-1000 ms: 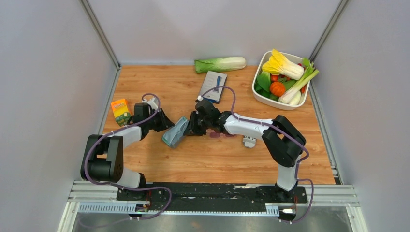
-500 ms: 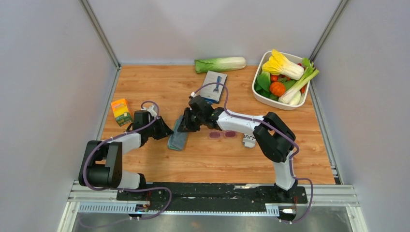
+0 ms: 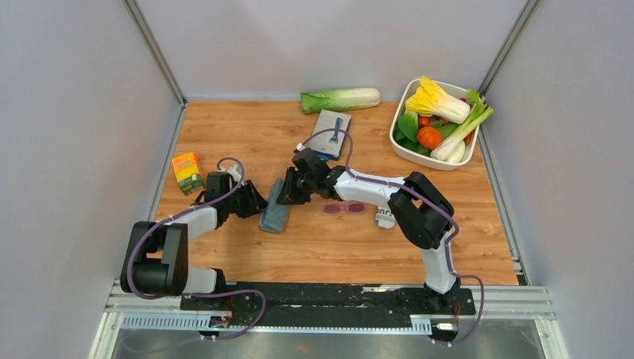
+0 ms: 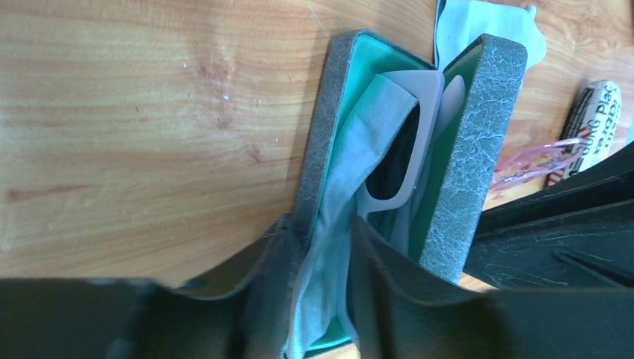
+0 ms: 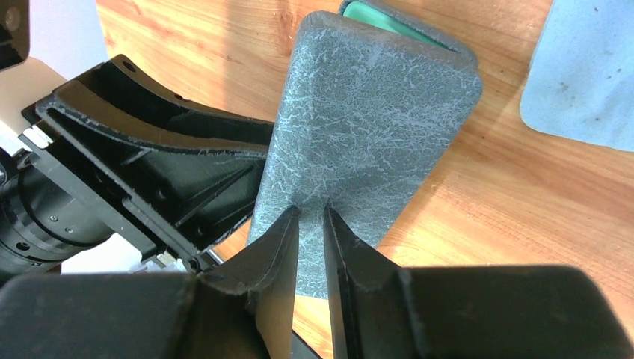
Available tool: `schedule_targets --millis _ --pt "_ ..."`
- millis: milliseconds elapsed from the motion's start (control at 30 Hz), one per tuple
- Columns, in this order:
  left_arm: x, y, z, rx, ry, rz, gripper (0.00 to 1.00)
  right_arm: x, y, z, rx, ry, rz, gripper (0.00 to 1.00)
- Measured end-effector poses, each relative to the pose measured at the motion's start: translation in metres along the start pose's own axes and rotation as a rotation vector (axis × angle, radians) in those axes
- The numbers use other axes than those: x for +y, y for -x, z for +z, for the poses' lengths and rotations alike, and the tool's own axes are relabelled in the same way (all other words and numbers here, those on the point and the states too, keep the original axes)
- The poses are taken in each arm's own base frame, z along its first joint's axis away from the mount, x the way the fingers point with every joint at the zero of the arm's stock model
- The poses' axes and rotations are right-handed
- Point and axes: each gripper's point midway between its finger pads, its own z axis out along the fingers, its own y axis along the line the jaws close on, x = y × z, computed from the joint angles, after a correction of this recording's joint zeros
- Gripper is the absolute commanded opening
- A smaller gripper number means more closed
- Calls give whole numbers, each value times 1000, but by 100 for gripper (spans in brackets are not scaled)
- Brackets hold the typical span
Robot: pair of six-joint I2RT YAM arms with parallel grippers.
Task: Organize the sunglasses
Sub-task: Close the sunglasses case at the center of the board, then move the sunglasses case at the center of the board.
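Observation:
The sunglasses point(image 3: 344, 208), a thin pair with pink lenses, lie on the table right of the grey case point(image 3: 274, 215); their frame shows as the sunglasses point(image 4: 534, 158) past the lid. The case point(image 4: 478, 149) stands open, with teal lining, a white-framed dark-lensed pair point(image 4: 404, 161) and a light blue cloth point(image 4: 351, 172) inside. My left gripper point(image 3: 254, 200) straddles the case's near wall and a cloth fold point(image 4: 321, 232); whether it presses is unclear. My right gripper point(image 3: 288, 193) is barely parted, tips on the lid's outer face point(image 5: 310, 212), nothing between them.
A second blue cloth point(image 5: 583, 67) lies beyond the case. A small white object point(image 3: 385, 218) sits by the sunglasses. A juice carton point(image 3: 187, 172) stands at the left. At the back are a flat box point(image 3: 330, 133), a cabbage point(image 3: 341, 99) and a white dish point(image 3: 404, 146) of vegetables.
The case, held tilted up between both grippers a second ago, is still tilted up between them. The right gripper shifted left and farther back.

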Motion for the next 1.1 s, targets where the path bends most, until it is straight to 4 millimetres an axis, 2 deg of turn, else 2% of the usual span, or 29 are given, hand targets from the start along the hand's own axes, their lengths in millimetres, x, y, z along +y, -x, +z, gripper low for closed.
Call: schedule_targets --millis 167,333,400,767,867,900,933,1033,1100 --pt "4 7 -11 -25 16 -31 60 1 2 5 3 -2 -4 30" --pt "4 32 -31 -112 10 -54 64 4 4 10 1 -1 -17 32" --pt "0 38 -35 -132 -3 -51 65 -2 1 12 7 -21 -22 34" --pt "-4 27 -37 -101 -37 -56 65 -7 2 11 1 -51 -60 43" --pt "-1 20 -36 -86 -30 -66 67 -11 6 2 -16 -81 -91 46" --pt "0 18 -36 -85 -29 -67 73 -13 7 -3 -25 -91 -100 46" --pt "0 17 -37 -86 -26 -67 76 -15 9 -9 -36 -100 -110 47" --pt "-2 19 -46 -115 -7 -46 76 -22 16 -34 -79 -123 -133 52" --pt "-5 22 -56 -159 23 -12 76 -25 22 -53 -116 -127 -144 61"
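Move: The sunglasses case stands part-open between the hands. Its middle is about 1 cm left of the right hand and 4 cm below it, level in reach. From the left hand, which straddles the case's left wall, the middle is roughly 1 cm ahead and 3 cm right, about level in height. From the right hand, the blue cloth lies some 9 cm right and 6 cm ahead, and the pink sunglasses 17 cm right and 1 cm back, both 6 cm lower. Up and to its left by about 5 cm, the left hand clears the case's left wall while its fingers open wide, easing slightly back late on. The right fingertips first push the lid left and down 1–2 cm to shut the case, then leave it, sweeping some 6 cm right and rising as they spread and tilt up. ##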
